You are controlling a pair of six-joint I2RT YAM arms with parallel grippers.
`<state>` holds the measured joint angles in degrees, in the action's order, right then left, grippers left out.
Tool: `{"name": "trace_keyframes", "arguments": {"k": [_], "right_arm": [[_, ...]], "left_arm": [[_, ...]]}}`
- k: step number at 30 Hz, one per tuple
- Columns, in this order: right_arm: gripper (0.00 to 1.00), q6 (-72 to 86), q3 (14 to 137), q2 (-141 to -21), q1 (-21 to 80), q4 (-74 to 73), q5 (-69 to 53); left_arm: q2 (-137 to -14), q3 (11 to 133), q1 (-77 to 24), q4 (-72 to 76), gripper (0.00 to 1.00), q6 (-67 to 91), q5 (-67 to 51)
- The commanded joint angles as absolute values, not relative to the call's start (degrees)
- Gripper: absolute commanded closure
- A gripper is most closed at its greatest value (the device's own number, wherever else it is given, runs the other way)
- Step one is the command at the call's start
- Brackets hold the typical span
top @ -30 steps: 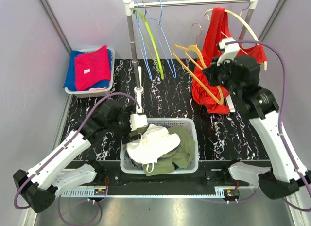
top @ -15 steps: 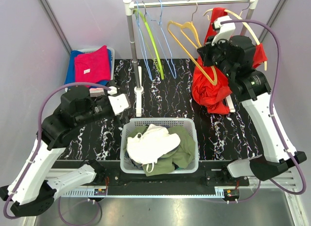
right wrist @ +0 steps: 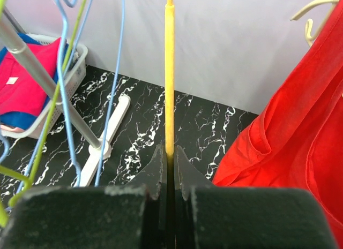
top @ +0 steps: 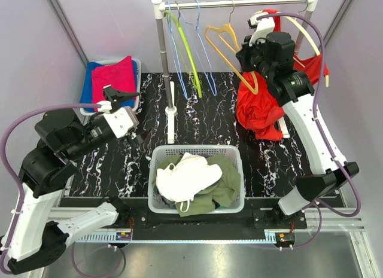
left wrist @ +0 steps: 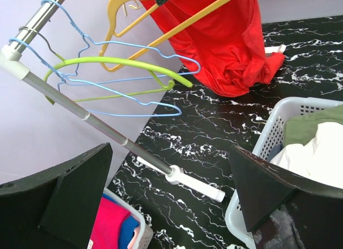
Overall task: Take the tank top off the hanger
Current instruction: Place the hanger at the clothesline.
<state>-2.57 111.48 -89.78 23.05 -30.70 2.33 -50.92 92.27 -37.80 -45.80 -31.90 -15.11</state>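
An empty yellow hanger (top: 230, 61) is pinched edge-on in my shut right gripper (top: 245, 61), its wire hook up at the clothes rail (top: 269, 1). The right wrist view shows the yellow bar (right wrist: 169, 72) rising straight out of the closed right gripper (right wrist: 169, 152). A white garment (top: 188, 176), apparently the tank top, lies on top of the centre basket (top: 197, 149). My left gripper (top: 133, 115) hangs open and empty left of that basket. In the left wrist view the left gripper (left wrist: 171, 152) frames bare table and the rail's foot.
A red garment (top: 257, 110) hangs from a cream hanger (top: 305, 33) at the rail's right end and pools on the table. Blue and green hangers (top: 191, 51) hang at the rail's left. A tray of folded pink and blue clothes (top: 90, 113) sits at the back left.
The right gripper moved the yellow hanger across to the rail. The left arm swung away from the centre basket to the left, staying open.
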Motion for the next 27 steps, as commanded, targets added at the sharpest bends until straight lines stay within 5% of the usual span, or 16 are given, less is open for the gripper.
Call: {"name": "trace_keyframes", "arguments": {"k": [1, 10, 12, 16, 17, 27], "right_arm": [[1.0, -1.67, 114.43, -90.0, 21.97, -26.81, 1.23], [1.0, -0.26, 110.31, -89.56, 21.71, -25.84, -3.25], [0.84, -0.35, 108.82, -88.34, 21.62, -26.01, -4.21], [0.31, 1.49, 106.35, -84.73, 21.36, -26.19, -3.95], [0.25, 1.67, 106.09, -84.03, 21.18, -26.8, -4.13], [0.16, 3.6, 105.12, -71.38, 7.77, -27.6, -1.52]], "left_arm": [[-51.33, 93.25, -37.44, -43.51, 0.01, -31.73, -13.79], [-51.77, 93.96, -36.3, -42.8, 0.01, -30.85, -15.03], [-51.86, 93.87, -36.3, -42.54, 0.01, -30.5, -14.94], [-51.86, 93.87, -36.12, -42.45, 0.01, -30.32, -14.94], [-51.86, 93.78, -36.12, -42.36, 0.01, -30.58, -14.85], [-54.13, 97.03, -36.12, -42.1, 0.01, -25.94, -9.68]]}}
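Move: The right hand holds the yellow hanger by its near side. The spot on the clothesline where its hook goes is about 10 cm ahead, 4 cm left and 11 cm above. The blue hanger hangs some 10 cm ahead, 12 cm left and slightly higher; the red tank top, about 9 cm ahead, 11 cm right and 6 cm lower. From the left hand, that clothesline spot is some 34 cm ahead, 21 cm right and 9 cm above. Easing down by 2–3 cm and slightly left, with the hook already at the clothesline, the right hand spreads its fingers wide and gives up its pinch on the yellow hanger's bar. It then reverses quickly, heading right, up and back some 10 cm, away from the hanger and out in front of the red tank top. ##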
